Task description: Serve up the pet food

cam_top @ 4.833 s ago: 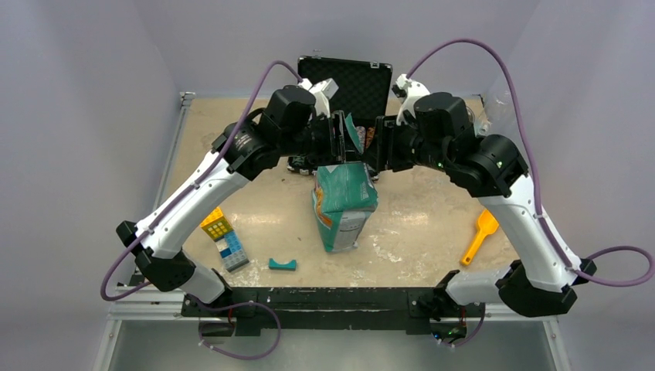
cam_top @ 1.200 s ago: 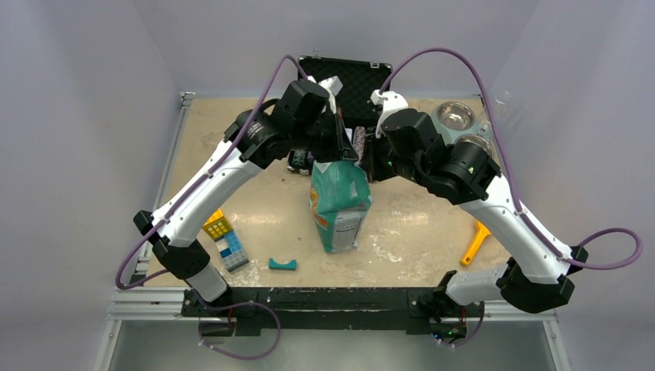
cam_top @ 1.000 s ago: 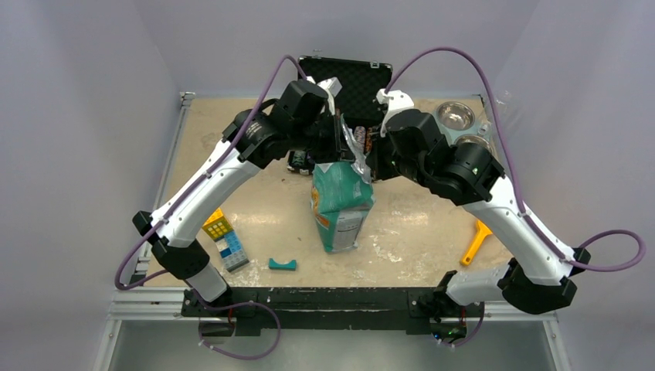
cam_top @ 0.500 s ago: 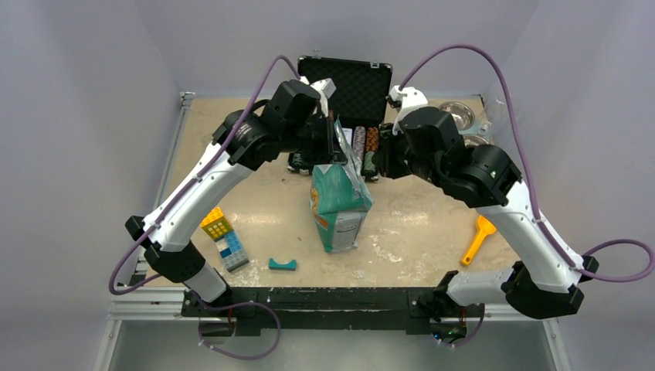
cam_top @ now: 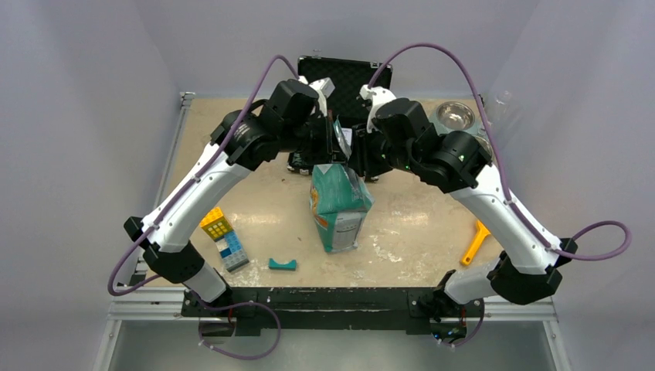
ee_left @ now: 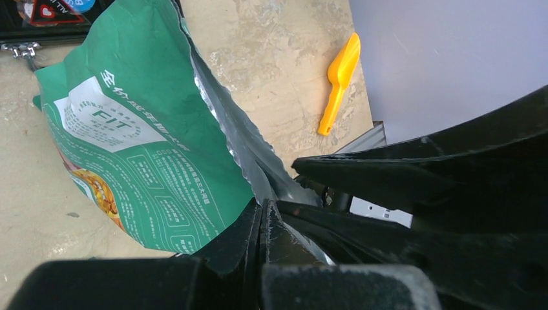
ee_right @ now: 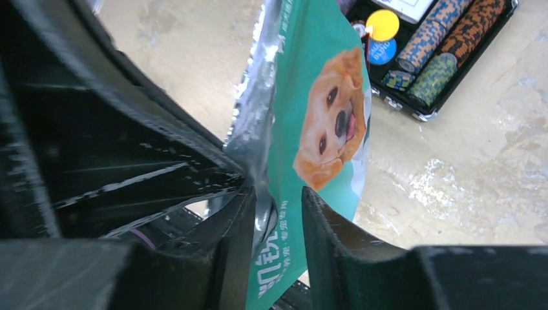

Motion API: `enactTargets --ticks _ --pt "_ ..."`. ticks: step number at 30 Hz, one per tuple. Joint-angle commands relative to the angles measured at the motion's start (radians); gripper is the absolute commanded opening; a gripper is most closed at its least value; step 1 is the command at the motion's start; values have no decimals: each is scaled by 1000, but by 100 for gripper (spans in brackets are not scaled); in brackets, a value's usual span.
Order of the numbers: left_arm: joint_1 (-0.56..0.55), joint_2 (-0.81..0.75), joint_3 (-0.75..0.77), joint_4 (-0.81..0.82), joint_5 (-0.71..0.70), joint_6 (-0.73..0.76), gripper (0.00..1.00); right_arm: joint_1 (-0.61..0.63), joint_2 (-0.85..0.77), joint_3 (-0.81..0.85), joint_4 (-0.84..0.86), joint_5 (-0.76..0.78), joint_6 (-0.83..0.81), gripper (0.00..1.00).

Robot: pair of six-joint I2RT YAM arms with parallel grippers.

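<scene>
The teal-green pet food bag point(cam_top: 341, 202) stands upright mid-table, its torn top showing silver lining; the pet food itself is hidden inside. My left gripper point(ee_left: 262, 208) is shut on the bag's point(ee_left: 139, 152) top edge, at its far side in the top view point(cam_top: 334, 145). My right gripper point(ee_right: 278, 201) is open, jaws astride the opposite top edge, with the bag's dog-printed wall point(ee_right: 326, 126) between them and a gap on the right side. From above, the right gripper point(cam_top: 358, 158) hangs just over the bag's mouth.
An open black case point(cam_top: 344, 77) with poker chips point(ee_right: 446, 45) lies behind the bag. A steel bowl point(cam_top: 454, 114) sits at the back right. An orange scoop point(cam_top: 479, 238) lies right. Coloured blocks point(cam_top: 225, 239) and a small teal piece point(cam_top: 282, 264) lie front left.
My right gripper has partly closed, with the bag's edge between its jaws, and its arm has moved slightly left, over the bag's mouth. The left gripper stays shut on the bag.
</scene>
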Motion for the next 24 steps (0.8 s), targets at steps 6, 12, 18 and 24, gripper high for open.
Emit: enactTargets --ticks 6,12,18,24 --pt "4 -66 18 -78 -94 -22 0 0 -2 -23 -21 63 -8 1" --pt "4 -49 53 -164 -162 -48 0 16 -10 1 14 32 -3 0" --pt "4 -41 43 -57 -47 -58 12 35 -26 -9 79 -15 5 0" --pt "7 -33 36 -27 -64 -63 33 40 -28 -5 85 -20 0 0"
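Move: The left fingers still pinch the left rim of the pet food bag's mouth, right at the hand point. The right gripper hangs half open just over the right rim, which lies about 2 cm below and about 1 cm to its left, level with it front to back. From the left hand, the chip case is roughly 17 cm straight ahead and 34 cm lower, and the teal arch some 15 cm back, 15 cm to the left and 36 cm lower. Lower the right gripper about 1.5 cm over the right rim of the bag's mouth, shut its fingers to pinch the sheet, then ease it some 1 cm left. Meanwhile draw the left gripper, still pinching its rim, about 2 cm left with a slight counter-clockwise turn, then open its fingers about a third as it drifts back a little to the right. ##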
